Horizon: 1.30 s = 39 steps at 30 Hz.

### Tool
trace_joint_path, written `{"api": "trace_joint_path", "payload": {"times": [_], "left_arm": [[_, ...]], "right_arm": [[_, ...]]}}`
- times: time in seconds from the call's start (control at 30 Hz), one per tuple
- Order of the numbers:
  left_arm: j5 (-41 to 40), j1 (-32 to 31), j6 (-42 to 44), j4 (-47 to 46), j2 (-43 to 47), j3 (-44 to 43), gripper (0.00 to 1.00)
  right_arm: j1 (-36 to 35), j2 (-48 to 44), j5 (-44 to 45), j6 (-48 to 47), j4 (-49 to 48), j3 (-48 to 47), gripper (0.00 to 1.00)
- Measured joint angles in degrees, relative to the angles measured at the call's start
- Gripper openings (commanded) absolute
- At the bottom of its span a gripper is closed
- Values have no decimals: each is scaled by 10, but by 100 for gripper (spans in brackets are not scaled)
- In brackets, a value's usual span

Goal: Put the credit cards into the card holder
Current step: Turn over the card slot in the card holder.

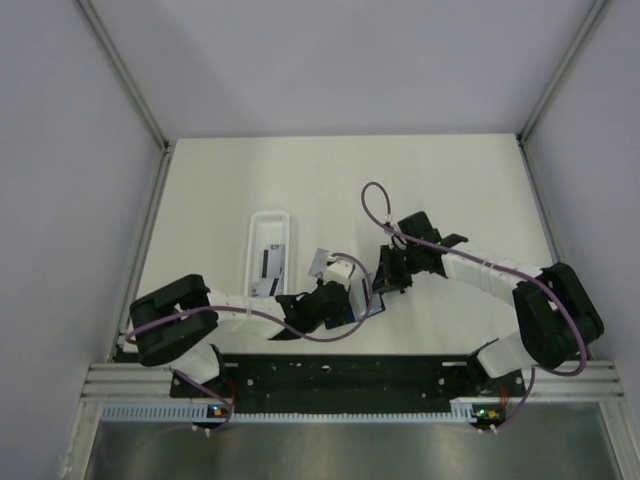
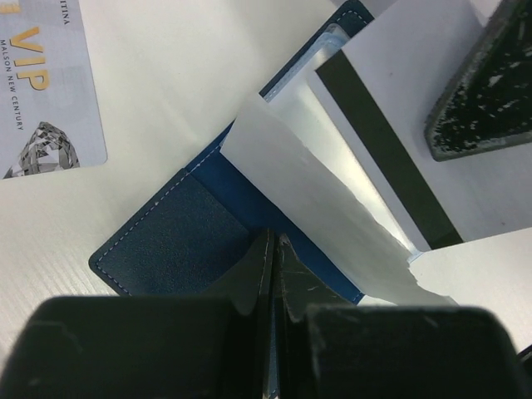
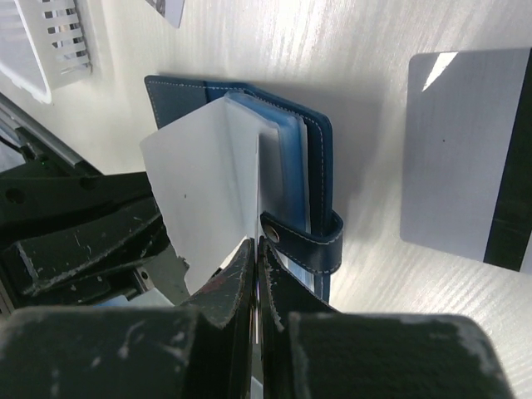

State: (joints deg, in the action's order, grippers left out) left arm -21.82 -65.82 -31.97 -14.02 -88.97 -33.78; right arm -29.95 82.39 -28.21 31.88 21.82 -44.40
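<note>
The navy card holder (image 3: 320, 158) lies open on the table, with its snap strap (image 3: 312, 241) at the near side. It also shows in the left wrist view (image 2: 174, 241) and as a blue patch from above (image 1: 368, 308). My left gripper (image 2: 276, 241) is shut on the edge of its blue cover. My right gripper (image 3: 258, 241) is shut on a white credit card (image 2: 399, 75) with a black stripe, standing on edge in the holder beside a white paper leaf (image 3: 199, 191). A silver VIP card (image 2: 41, 91) and a grey striped card (image 3: 465, 166) lie flat nearby.
A long white tray (image 1: 270, 250) with two cards inside stands to the left of the grippers. The two grippers (image 1: 345, 300) (image 1: 385, 278) sit close together near the table's front edge. Grey walls close in the table on three sides.
</note>
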Motion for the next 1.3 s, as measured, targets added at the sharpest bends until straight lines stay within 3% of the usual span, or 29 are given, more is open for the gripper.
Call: {"api": "trace_joint_path", "payload": {"times": [0.67,1.3], "left_arm": [[6,0,5,0,16,4,0],[3,1,22,3,27,7,0]], "right_arm": [[-3,23,131,-67,101,-53,0],[-3,26,148,-74,130,-49,0]]}}
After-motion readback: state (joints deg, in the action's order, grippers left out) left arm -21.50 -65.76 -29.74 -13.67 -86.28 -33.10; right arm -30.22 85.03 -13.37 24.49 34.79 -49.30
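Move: The right hand already pinches a credit card edge-on. The holder's card slots lie about 3 cm to its left, 1 cm back and 4 cm below; the torn paper page is some 6 cm left and 1 cm back, at much the same depth. A loose striped card lies about 4 cm right, 2 cm ahead and 5 cm below. From the left hand, its shut fingers at the open cover, the slots lie about 7 cm right, 1 cm ahead and 1 cm lower. Forward some 2 cm first, then rightward about 5 cm past the slots' outer edge, drawing back and sinking 2 cm, the right hand carries its card from between the paper page and the clear slots to their right side. The wrist tips nearly 20 degrees, so the fingers point more steeply down, grip kept. The left hand, fingers still shut, eases up 1 cm over the open cover. ##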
